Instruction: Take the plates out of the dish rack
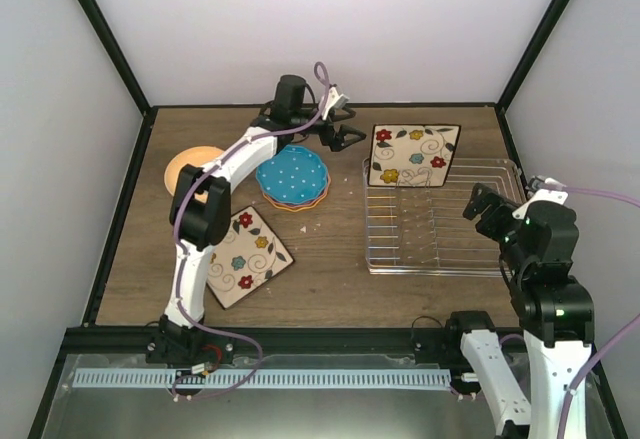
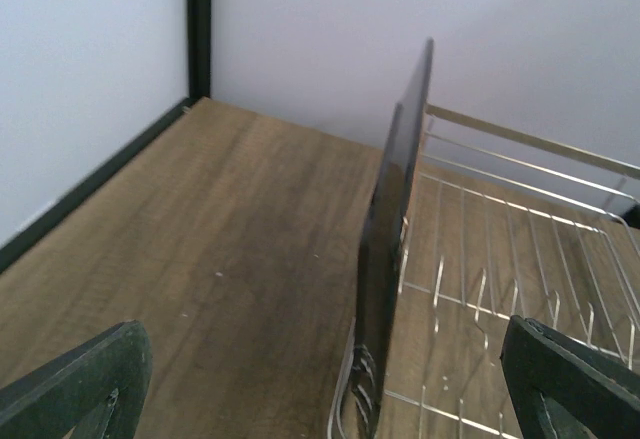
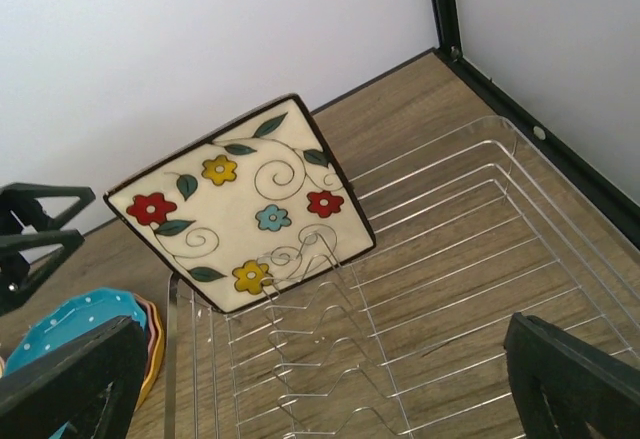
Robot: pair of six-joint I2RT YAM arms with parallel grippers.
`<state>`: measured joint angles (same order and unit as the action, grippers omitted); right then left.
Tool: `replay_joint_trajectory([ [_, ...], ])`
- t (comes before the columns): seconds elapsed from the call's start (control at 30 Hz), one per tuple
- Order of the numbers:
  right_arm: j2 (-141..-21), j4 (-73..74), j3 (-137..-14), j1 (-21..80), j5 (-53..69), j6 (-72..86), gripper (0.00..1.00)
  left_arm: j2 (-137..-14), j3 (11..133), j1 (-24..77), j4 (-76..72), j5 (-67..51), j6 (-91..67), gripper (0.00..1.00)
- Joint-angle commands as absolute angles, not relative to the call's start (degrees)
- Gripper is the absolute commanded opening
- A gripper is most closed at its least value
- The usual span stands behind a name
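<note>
One square cream flower-patterned plate (image 1: 413, 155) stands upright at the far end of the silver wire dish rack (image 1: 440, 249). My left gripper (image 1: 340, 124) hovers open just left of that plate, with nothing between its fingers. In the left wrist view the plate (image 2: 385, 249) shows edge-on between the spread fingers (image 2: 80, 384), at the rack's (image 2: 520, 239) end. My right gripper (image 1: 487, 209) is open above the rack's right side, facing the plate (image 3: 240, 204) across the bare tines (image 3: 330, 339). A teal white-dotted plate (image 1: 292, 173) tops a stack of round plates on the table.
An orange round plate (image 1: 192, 169) lies at the far left. A second square flower plate (image 1: 245, 256) lies flat near the left arm. The back wall stands close behind the rack, and a black frame post (image 3: 445, 4) rises at the far right corner.
</note>
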<state>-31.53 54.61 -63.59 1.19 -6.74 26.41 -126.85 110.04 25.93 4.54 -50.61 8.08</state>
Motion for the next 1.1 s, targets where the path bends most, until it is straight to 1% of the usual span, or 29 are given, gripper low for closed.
replay_joint_trajectory([
  [0.0, -30.7, 58.3, -67.4, 0.9, -9.2, 26.0, 1.00, -127.1, 111.0, 26.3, 0.8, -56.5, 11.8, 0.97],
  [0.27, -31.0, 61.2, -69.2, 0.9, -10.2, 26.8, 1.00, -131.8, 115.9, 28.6, 0.8, -58.0, 11.6, 0.98],
  [0.53, -31.6, 63.3, -70.6, 0.9, -10.6, 27.1, 1.00, -137.1, 121.0, 30.5, 0.8, -56.6, 11.2, 0.98],
  [0.63, -31.5, 64.5, -70.9, 0.9, -10.7, 27.5, 1.00, -138.9, 123.0, 31.2, -0.1, -56.6, 9.8, 0.95],
  [0.7, -31.3, 65.3, -71.1, 0.9, -11.0, 27.7, 1.00, -139.6, 123.3, 31.8, -1.1, -56.5, 8.9, 0.89],
  [0.77, -31.0, 65.9, -71.1, 0.9, -11.3, 27.8, 1.00, -140.0, 123.3, 32.7, -2.1, -56.0, 8.0, 0.78],
  [0.8, -30.8, 66.3, -71.1, 0.9, -11.5, 27.9, 1.00, -140.2, 123.3, 33.0, -2.7, -55.7, 7.4, 0.72],
  [0.83, -30.7, 66.6, -71.1, 0.9, -11.6, 27.9, 1.00, -140.3, 123.2, 33.3, -3.3, -55.3, 6.7, 0.62],
  [0.93, -30.3, 67.1, -70.9, 0.9, -11.8, 28.0, 1.00, -140.5, 123.1, 33.7, -5.8, -54.4, 4.2, 0.42],
  [1.07, -30.1, 66.9, -70.3, 0.8, -12.2, 27.6, 1.00, -140.2, 123.2, 33.8, -9.2, -53.1, 1.1, 0.18],
])
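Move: The last square plate stands upright in the rack, its middle about 16 cm to the left gripper's right, 3 cm back and some 8 cm lower. The blue plate on its stack lies roughly 17 cm left of that gripper and about level ahead, on the table 19 cm below; the rack's middle is about 23 cm right and 12 cm back. From the right hand the square plate is some 26 cm ahead, 10 cm left and 15 cm down. Bring the left gripper about 9 cm to the right, onto the left edge of the upright square plate, easing back some 2 cm, arching slightly up and then sinking to end a little lower, with a small clockwise turn. Keep the fingers open until they straddle the edge near its upper corner, then close them well down across it. Meanwhile draw the empty, open right hand back about 3 cm, away from the plate. ##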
